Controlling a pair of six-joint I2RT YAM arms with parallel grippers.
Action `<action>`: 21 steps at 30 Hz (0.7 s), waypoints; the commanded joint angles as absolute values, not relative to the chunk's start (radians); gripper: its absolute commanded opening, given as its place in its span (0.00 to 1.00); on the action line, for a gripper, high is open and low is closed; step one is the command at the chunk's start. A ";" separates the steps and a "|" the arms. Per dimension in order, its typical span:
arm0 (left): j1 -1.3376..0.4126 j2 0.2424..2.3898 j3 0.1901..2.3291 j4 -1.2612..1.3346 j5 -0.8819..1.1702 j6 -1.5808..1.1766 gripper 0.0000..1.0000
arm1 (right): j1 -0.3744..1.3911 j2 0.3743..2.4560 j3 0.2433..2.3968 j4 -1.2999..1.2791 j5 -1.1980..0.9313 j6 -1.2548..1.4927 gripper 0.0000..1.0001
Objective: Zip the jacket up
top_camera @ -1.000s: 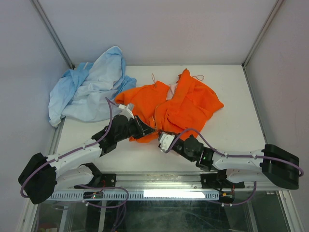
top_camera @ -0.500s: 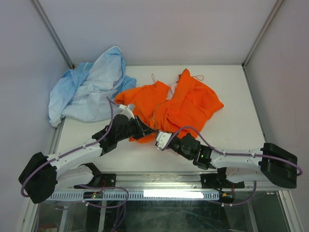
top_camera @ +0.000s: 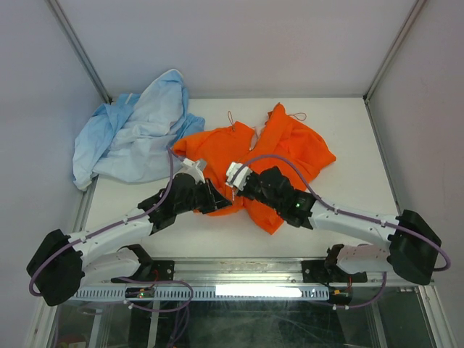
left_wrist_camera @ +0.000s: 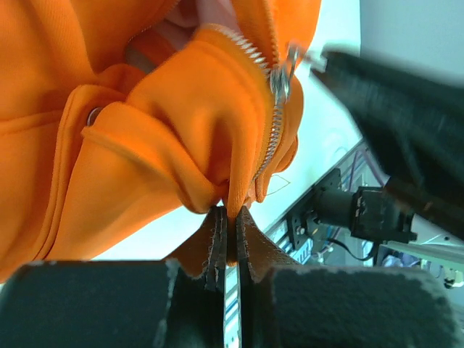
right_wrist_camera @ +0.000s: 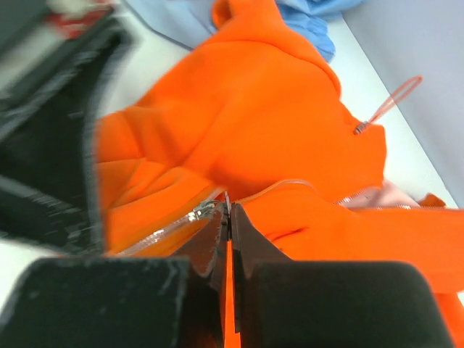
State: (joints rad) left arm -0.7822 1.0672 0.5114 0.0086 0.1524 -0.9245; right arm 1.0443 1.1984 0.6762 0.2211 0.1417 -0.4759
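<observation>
The orange jacket (top_camera: 286, 152) lies crumpled at the table's middle. My left gripper (top_camera: 217, 201) is shut on the jacket's bottom hem (left_wrist_camera: 230, 206) beside the zipper teeth (left_wrist_camera: 270, 138). My right gripper (top_camera: 232, 188) is shut on the zipper pull (right_wrist_camera: 227, 206), just behind the metal slider (right_wrist_camera: 201, 212). In the left wrist view the slider (left_wrist_camera: 281, 78) sits near the top of the raised fold, with the right gripper's fingers (left_wrist_camera: 391, 94) blurred beside it. The jacket fills the right wrist view (right_wrist_camera: 254, 109); pink lining (right_wrist_camera: 388, 194) shows at the right.
A light blue garment (top_camera: 134, 134) is heaped at the back left, touching the jacket's left edge; it also shows in the right wrist view (right_wrist_camera: 304, 22). An orange drawcord loop (right_wrist_camera: 391, 101) lies on the white table (top_camera: 348, 181). Walls close the table's sides and back.
My right gripper has moved away from the near edge, over the jacket, drawing the slider along the zipper. My left gripper has held the hem almost still.
</observation>
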 commanded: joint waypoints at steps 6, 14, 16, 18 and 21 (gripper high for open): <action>-0.808 1.001 0.480 -0.187 0.157 -0.857 0.00 | 0.705 1.329 0.980 0.005 0.138 -0.306 0.00; -0.808 0.832 0.532 -0.371 -0.050 -0.846 0.00 | 0.363 1.455 1.174 -0.062 0.107 -0.177 0.00; -0.807 0.801 0.576 -0.428 -0.114 -0.821 0.00 | 0.288 1.470 1.216 -0.078 0.093 -0.155 0.00; -0.806 0.789 0.632 -0.481 -0.167 -0.788 0.00 | 0.227 1.469 1.260 -0.110 0.054 -0.146 0.00; -0.803 0.801 0.715 -0.571 -0.232 -0.745 0.00 | 0.209 1.422 1.263 -0.112 -0.040 -0.159 0.00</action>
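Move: The right hand already has the zipper pull at its fingertips; the jacket's open collar lies about 17 cm ahead of it, 7 cm to its right and some 13 cm lower. The left drawstring loop is roughly 24 cm ahead and 2 cm left of that hand, the right loop 24 cm ahead and 19 cm right. From the left hand, pinching the hem, the pull is about 4 cm ahead, 1 cm right and 6 cm higher. Fast forward along the zip towards the collar, then swinging ever more to the right and rising a little late on, the right hand sweeps about 30 cm with closed fingers, turning some 50 degrees clockwise; the pull is out of its fingertips by the end. The left hand keeps its pinch on the hem and, after a slight dip back, draws it roughly 7 cm left. ##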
